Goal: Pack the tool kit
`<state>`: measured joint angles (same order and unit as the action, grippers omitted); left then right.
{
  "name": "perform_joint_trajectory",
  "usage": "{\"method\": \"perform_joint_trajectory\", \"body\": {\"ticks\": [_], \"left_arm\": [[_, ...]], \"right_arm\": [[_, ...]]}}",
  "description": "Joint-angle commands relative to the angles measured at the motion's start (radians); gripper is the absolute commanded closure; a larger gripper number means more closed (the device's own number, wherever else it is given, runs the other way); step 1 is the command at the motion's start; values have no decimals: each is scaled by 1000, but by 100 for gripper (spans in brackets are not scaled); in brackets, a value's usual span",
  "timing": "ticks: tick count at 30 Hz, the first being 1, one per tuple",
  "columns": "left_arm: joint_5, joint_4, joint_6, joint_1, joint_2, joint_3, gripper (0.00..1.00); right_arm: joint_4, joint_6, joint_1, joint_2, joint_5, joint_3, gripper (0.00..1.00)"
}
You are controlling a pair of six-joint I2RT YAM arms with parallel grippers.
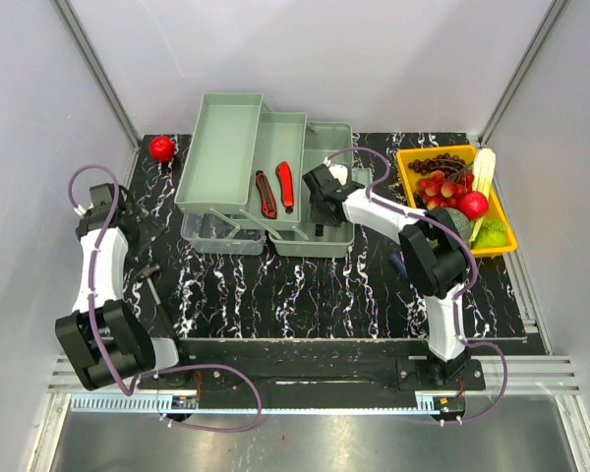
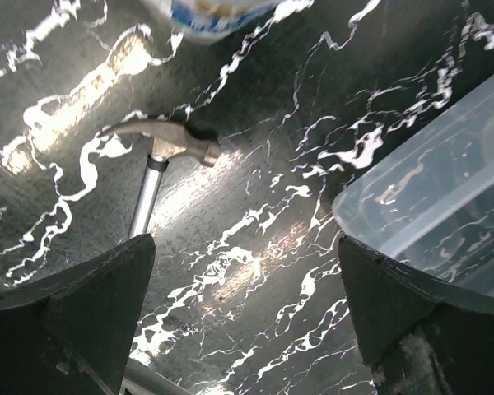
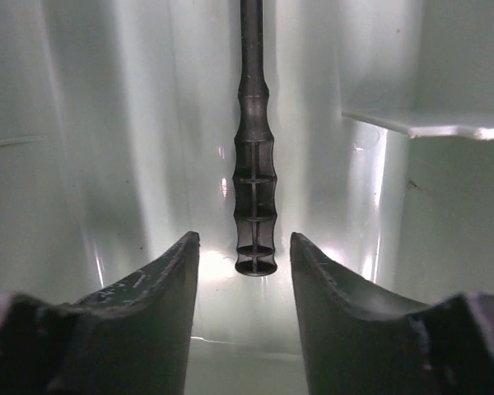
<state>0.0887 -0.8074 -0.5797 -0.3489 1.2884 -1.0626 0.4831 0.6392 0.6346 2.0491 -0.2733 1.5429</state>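
Note:
The tool kit's pale green toolbox (image 1: pixel 221 138) stands unfolded at the back of the table, its trays stepped out. Two red-and-black hand tools (image 1: pixel 275 189) lie in the middle tray. My right gripper (image 1: pixel 321 204) reaches into the right tray; in the right wrist view it (image 3: pixel 244 247) is open, and a black ribbed tool handle (image 3: pixel 255 189) lies on the tray floor just ahead of the fingertips, touching neither. My left gripper (image 2: pixel 247 263) hangs wide open over bare table. A hammer (image 2: pixel 169 141) lies beyond it, and the toolbox's clear base (image 2: pixel 428 206) is at its right.
A yellow tray (image 1: pixel 410 157) of fruit sits at the back right. A red fruit (image 1: pixel 161 147) lies left of the toolbox. The hammer (image 1: pixel 149 282) rests on the dark marbled tabletop near the left arm. Walls close in on three sides.

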Motion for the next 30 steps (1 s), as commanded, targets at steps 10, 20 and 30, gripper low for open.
{"method": "perform_joint_trajectory", "body": {"ticks": [10, 20, 30], "left_arm": [[111, -32, -51, -4, 55, 128, 6], [5, 149, -26, -4, 161, 280, 1], [-69, 244, -75, 4, 167, 348, 49]], "right_arm": [[18, 70, -104, -245, 57, 7, 40], [6, 1, -217, -354, 117, -30, 10], [8, -22, -259, -417, 115, -64, 11]]}}
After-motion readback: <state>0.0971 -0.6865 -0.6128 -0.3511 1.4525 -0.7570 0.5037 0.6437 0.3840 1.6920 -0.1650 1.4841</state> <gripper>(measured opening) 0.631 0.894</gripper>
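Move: The hammer that the left hand goes for lies some 13 cm below it, its middle about 10 cm back and 4 cm to the right. The water bottle stands about 6 cm ahead and 5 cm left of that hand; the clear tray lies roughly 10 cm ahead and 19 cm right. The right hand has the black mallet's middle about 7 cm straight ahead, just below; the pliers lie some 12 cm back, 24 cm right and 5 cm down. The left hand sinks about 13 cm onto the hammer while drawing back some 6 cm, tips about 20 degrees to point almost straight down with its open fingers astride the handle below the head, and at the end starts to close them, to roughly two thirds open. Meanwhile the right hand, its half-open fingers already clear of the mallet's handle end, opens wide and rises about 14 cm out of the toolbox, swinging some 10 cm right over its right-hand wall. ##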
